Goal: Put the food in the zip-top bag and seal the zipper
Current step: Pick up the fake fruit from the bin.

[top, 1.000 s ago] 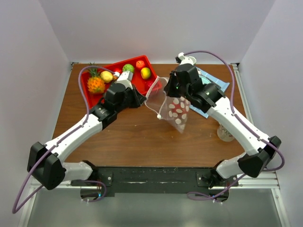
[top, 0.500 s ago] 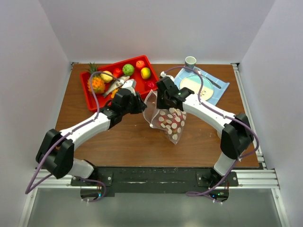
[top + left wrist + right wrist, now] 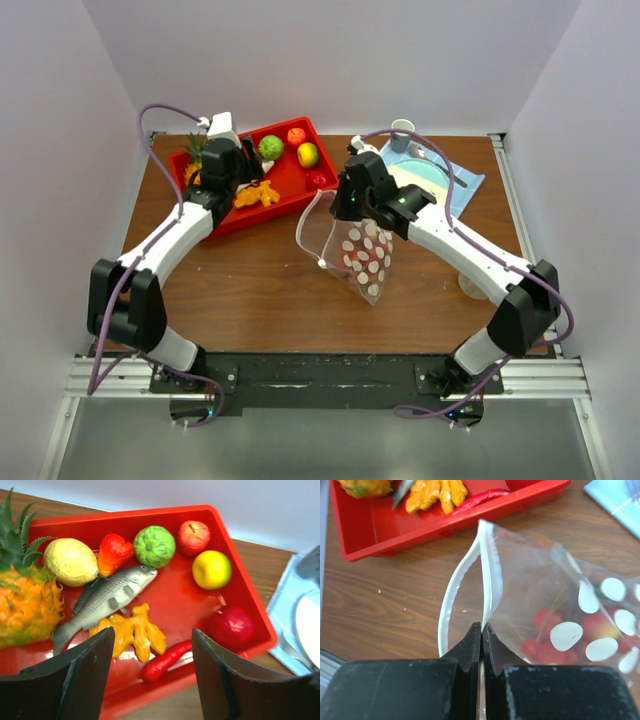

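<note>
The zip-top bag (image 3: 360,250), clear with white dots, hangs over the table with its mouth open toward the left. My right gripper (image 3: 481,626) is shut on one lip of the zipper (image 3: 489,565); the other lip (image 3: 449,602) bows away. Red strawberries (image 3: 545,630) lie inside the bag. My left gripper (image 3: 152,647) is open and holds nothing, hovering over the red tray (image 3: 175,592). In the tray lie a green fruit (image 3: 154,546), a red apple (image 3: 193,536), a yellow fruit (image 3: 212,569), a dark red ball (image 3: 231,626), a lemon (image 3: 70,561) and a strawberry (image 3: 112,552).
The tray also holds a toy fish (image 3: 105,602), ginger (image 3: 132,632), a red chili (image 3: 167,660) and a pineapple (image 3: 25,600). A plate (image 3: 428,178) on a blue napkin and a cup (image 3: 402,129) stand at the back right. A clear glass (image 3: 470,285) stands near the right edge.
My left gripper has drawn back from the bag's mouth to above the tray and opened. The right gripper has kept its hold on the bag's rim, moving lower.
</note>
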Controlling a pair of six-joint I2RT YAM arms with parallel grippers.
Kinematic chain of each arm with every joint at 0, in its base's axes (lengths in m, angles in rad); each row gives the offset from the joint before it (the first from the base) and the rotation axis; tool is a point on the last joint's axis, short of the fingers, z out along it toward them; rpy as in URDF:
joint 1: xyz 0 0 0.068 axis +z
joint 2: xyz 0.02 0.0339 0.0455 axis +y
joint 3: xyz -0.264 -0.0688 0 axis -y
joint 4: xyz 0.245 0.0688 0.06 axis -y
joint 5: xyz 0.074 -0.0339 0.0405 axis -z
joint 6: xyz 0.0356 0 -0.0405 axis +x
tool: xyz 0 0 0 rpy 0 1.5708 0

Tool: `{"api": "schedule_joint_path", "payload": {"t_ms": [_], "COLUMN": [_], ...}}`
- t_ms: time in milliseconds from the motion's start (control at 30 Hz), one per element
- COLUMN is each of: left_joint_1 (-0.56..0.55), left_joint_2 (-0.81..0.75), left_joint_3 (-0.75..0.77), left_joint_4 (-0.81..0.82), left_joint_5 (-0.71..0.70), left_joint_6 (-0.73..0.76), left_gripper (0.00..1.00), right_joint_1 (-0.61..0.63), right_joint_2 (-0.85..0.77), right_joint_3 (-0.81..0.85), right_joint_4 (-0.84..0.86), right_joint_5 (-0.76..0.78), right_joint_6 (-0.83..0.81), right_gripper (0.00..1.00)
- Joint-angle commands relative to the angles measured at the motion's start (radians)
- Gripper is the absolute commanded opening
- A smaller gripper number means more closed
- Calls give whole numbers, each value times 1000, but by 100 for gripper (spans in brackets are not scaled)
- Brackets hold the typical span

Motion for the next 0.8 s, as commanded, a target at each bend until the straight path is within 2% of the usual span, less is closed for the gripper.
{"api": "schedule_joint_path", "payload": {"t_ms": [0, 133, 233, 567, 767], "left_joint_1": [13, 4, -31, -148, -180], "left_joint_2": [137, 229, 288, 554, 640], "left_joint_3": [120, 187, 208, 366, 426], "left_joint_4": [79, 131, 191, 257, 254], "left_joint_5": [-5, 133, 161, 138, 104], "left_joint_6": [110, 85, 56, 22, 25], "left_gripper": [70, 75, 77, 80, 86], "right_joint_1": [0, -3, -4, -9, -9], "right_joint_2": [-109, -189, -236, -387, -401], "right_joint_3": [3, -23, -23, 27, 24], "right_joint_4": [-39, -82, -126, -292, -306], "right_joint_5": [67, 141, 182, 351, 371], "right_joint_6": [-61, -93, -109, -153, -166], "right_gripper": [0, 0, 0, 0, 0]}}
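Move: In the bin, the round dark-red fruit lies about 16 cm to the left hand's right, 11 ahead and 18 below. From that same hand the yellow-green mango is some 19 cm ahead and 13 right, the chilli 6 ahead and 8 right, both equally low. From the right hand, which holds the bag by its zipper edge, that red fruit is about 19 cm ahead, 5 left; the plate some 20 ahead, 22 right, 22 below. Sweeping out over the bin, the left hand first goes forward and down, then mostly right and down to just above the round red fruit, some 16 cm right in all, turning about 20 degrees clockwise while its fingers open wider around the fruit's line. The right hand keeps its pinch on the bag and draws it right, up and a little back, about 17 cm, away from the bin. ##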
